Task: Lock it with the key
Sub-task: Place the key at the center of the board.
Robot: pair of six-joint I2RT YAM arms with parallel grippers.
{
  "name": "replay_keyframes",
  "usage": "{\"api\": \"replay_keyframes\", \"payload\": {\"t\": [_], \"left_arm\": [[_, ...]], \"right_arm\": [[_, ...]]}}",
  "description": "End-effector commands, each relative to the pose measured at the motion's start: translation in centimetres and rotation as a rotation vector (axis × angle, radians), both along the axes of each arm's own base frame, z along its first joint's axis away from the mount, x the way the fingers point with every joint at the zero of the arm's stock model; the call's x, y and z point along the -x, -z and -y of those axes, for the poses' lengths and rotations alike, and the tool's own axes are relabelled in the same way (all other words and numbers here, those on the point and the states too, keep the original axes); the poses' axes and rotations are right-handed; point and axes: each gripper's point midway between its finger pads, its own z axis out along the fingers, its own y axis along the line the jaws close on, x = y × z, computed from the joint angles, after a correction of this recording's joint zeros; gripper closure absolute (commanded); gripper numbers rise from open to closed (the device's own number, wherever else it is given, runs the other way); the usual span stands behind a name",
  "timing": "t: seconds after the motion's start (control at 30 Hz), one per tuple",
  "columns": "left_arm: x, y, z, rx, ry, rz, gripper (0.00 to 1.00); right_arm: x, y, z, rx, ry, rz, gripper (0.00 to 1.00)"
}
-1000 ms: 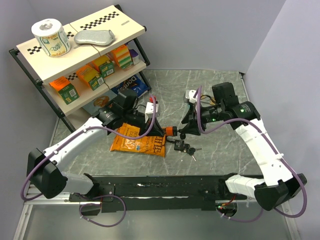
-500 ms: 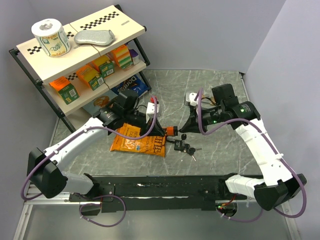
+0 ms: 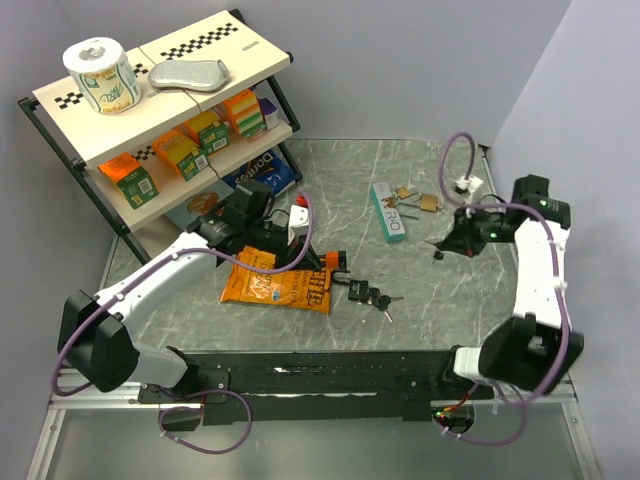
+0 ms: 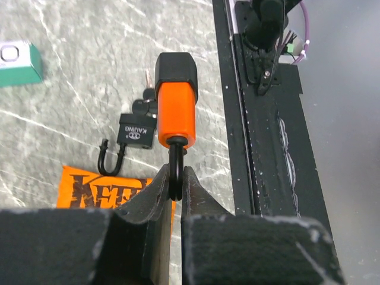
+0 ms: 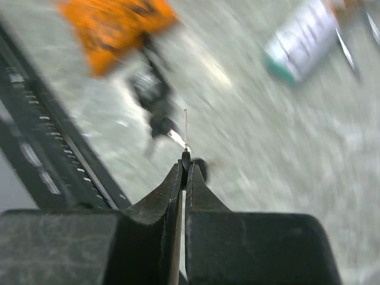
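An orange padlock (image 4: pixel 176 113) with a black cap and black shackle hangs over the table. My left gripper (image 4: pixel 176 178) is shut on its shackle, just right of the snack bag, with the padlock (image 3: pixel 335 262) pointing toward the table's middle. My right gripper (image 3: pixel 440 251) is far off at the right side of the table, well apart from the padlock. It is shut on a small key (image 5: pixel 185 127), whose thin blade sticks out edge-on past the fingertips. The right wrist view is blurred.
A black padlock with a bunch of keys (image 3: pixel 365 294) lies just below the orange one. An orange snack bag (image 3: pixel 275 282) sits under my left arm. A green-and-white box (image 3: pixel 388 212) and small brass padlocks (image 3: pixel 428 203) lie mid-table. A stocked shelf (image 3: pixel 150 110) stands at the back left.
My right arm has swung from beside the orange padlock out to the right side of the table, its jaws closing on the key. The left gripper still holds the padlock in about the same place.
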Motion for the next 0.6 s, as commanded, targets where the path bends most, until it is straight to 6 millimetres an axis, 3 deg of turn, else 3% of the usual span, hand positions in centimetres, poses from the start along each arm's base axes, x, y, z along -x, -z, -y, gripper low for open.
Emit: {"api": "replay_keyframes", "payload": {"t": [0.0, 0.07, 0.2, 0.43, 0.57], "left_arm": [[-0.7, -0.1, 0.7, 0.022, -0.007, -0.003, 0.99], [-1.1, 0.4, 0.9, 0.008, -0.023, -0.021, 0.99], [-1.9, 1.1, 1.2, -0.010, -0.047, -0.046, 0.99], [-2.4, 1.5, 1.4, -0.001, -0.072, -0.051, 0.99], [-2.5, 2.0, 1.4, -0.011, -0.077, -0.057, 0.99]], "right_arm": [[-2.3, 5.7, 8.0, 0.174, 0.203, -0.108, 1.00], [-4.2, 7.8, 11.5, 0.254, 0.321, -0.127, 1.00], [-5.5, 11.2, 16.7, 0.386, 0.494, -0.191, 1.00], [-6.2, 15.5, 20.5, 0.515, 0.552, -0.250, 1.00], [-6.1, 16.9, 21.2, 0.539, 0.553, -0.268, 1.00]]}}
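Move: The right gripper, holding the key, is headed for bare table near the right-hand wall, around 20 cm to its right, 6 cm ahead and 22 cm below. The black padlock lies about 18 cm left and 1 cm ahead; the brass padlocks about 31 cm ahead and 5 cm right; the green-white box about 28 cm ahead and 7 cm left. From the left gripper, that spot is some 12 cm ahead, 49 cm right and 22 cm down. Swing the right gripper quickly to the right and down towards the bare table by the wall, about 19 cm across and 16 cm down, easing some 6 cm forward. Keep the key pinched while turning the wrist roughly 40 degrees, so the fingers swing clockwise from leftward to nearly forward and point more steeply down. Lower the left gripper about 3 cm and ease it 2 cm forward, keeping its hold on the orange padlock's shackle. ##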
